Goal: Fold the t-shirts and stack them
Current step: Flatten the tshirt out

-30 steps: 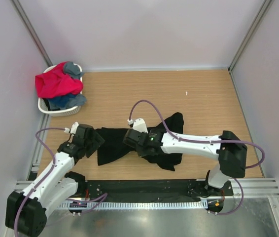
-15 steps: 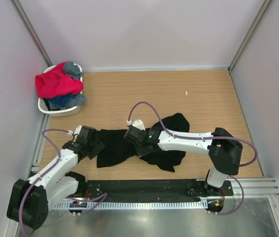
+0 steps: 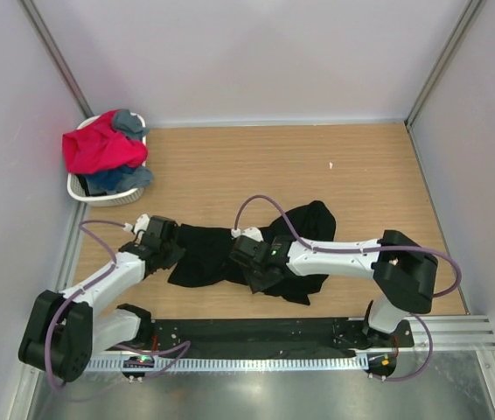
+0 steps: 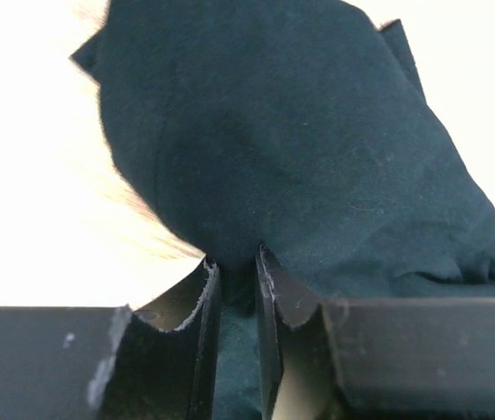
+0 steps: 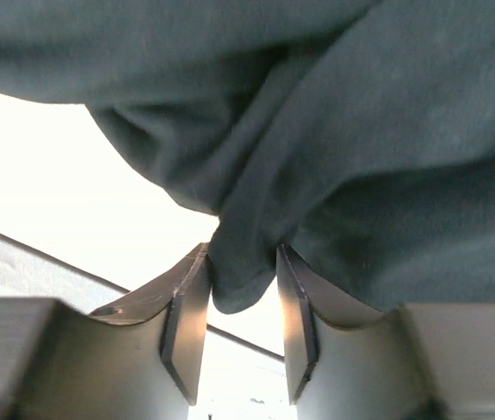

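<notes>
The black t-shirt [image 3: 204, 258] lies crumpled across the near part of the wooden table. At the shirt's left edge, my left gripper [image 3: 174, 255] is low, and in the left wrist view the left gripper [image 4: 237, 262] is shut on a pinch of the black t-shirt [image 4: 282, 131]. My right gripper [image 3: 249, 261] is over the shirt's middle. In the right wrist view the right gripper [image 5: 240, 255] stands open, with a hanging fold of the black t-shirt [image 5: 247, 262] between its parted fingers. Red-pink [image 3: 99, 149], grey [image 3: 129, 121] and blue [image 3: 121, 179] t-shirts are heaped in the basket.
A white laundry basket [image 3: 108, 199] sits at the far left against the wall. Walls close in the table on the left, back and right. A metal rail [image 3: 256, 332] runs along the near edge by the arm bases. A small white speck [image 3: 331, 164] lies far right.
My left gripper has lowered at the shirt's left edge and closed on it. The right gripper's jaws have parted, and it has shifted slightly toward the near edge.
</notes>
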Robot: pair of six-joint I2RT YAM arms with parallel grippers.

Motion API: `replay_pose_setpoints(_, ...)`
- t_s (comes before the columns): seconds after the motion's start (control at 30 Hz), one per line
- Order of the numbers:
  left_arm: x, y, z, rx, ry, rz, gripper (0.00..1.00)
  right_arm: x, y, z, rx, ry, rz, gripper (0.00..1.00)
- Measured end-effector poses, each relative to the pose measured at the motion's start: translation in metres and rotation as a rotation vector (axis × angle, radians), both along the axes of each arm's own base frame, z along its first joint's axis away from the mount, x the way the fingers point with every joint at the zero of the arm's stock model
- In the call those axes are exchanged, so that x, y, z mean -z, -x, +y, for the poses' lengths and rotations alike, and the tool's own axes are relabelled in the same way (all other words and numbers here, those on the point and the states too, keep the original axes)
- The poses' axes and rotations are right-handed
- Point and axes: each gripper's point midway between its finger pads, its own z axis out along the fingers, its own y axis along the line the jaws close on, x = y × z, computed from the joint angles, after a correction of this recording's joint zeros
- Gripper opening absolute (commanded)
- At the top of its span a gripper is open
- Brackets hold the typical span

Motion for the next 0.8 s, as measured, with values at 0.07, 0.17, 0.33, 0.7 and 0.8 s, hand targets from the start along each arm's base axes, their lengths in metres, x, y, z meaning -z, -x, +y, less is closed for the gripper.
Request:
replay_pose_setpoints(0.07,0.000,0.000,0.004,-0.004,-0.021,0.003,0.25,-0.001,0.004,-0.001,-0.005,-0.002,-0.001,0.42)
replay_pose_setpoints(0.17,-0.002,0.003,0.007,0.002,-0.041,0.014,0.32,-0.002,0.010,-0.002,-0.016,-0.002,-0.005,0.42)
replay_pose_setpoints(0.33,-0.019,0.015,0.014,-0.001,-0.049,-0.016,0.58,0.001,0.014,-0.001,-0.029,0.012,-0.022,0.15)
replay_pose_setpoints(0.7,-0.029,0.056,0.021,-0.037,0.047,-0.103,0.57,-0.032,-0.018,0.002,-0.014,0.062,-0.164,0.01)
replay_pose_setpoints(0.8,-0.005,0.074,0.023,-0.044,0.049,-0.017,0.57,-0.068,-0.034,0.008,0.007,-0.002,-0.226,0.01)
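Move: The left hand's next hold, the shirt's near left corner, lies about 6 cm back and 2 cm to its left, at roughly fingertip height; the table's near edge is some 15 cm back of this hand. The right hand already straddles a fold of the shirt's near hem, about 1 cm below it; from there the near right corner is about 12 cm to the right and 4 cm back, the far right sleeve some 20 cm ahead and 16 cm right. The right fingers shut on the hem fold after easing back and down a centimetre or so, then carry the pinch up about 6 cm and forward some 4 cm, the fingertips tilting back towards the base. The left fingers open off the bunched cloth, and that hand hops up 5 cm, back and slightly left, then comes down, still open, over the near left corner, about 7 cm nearer the base. ##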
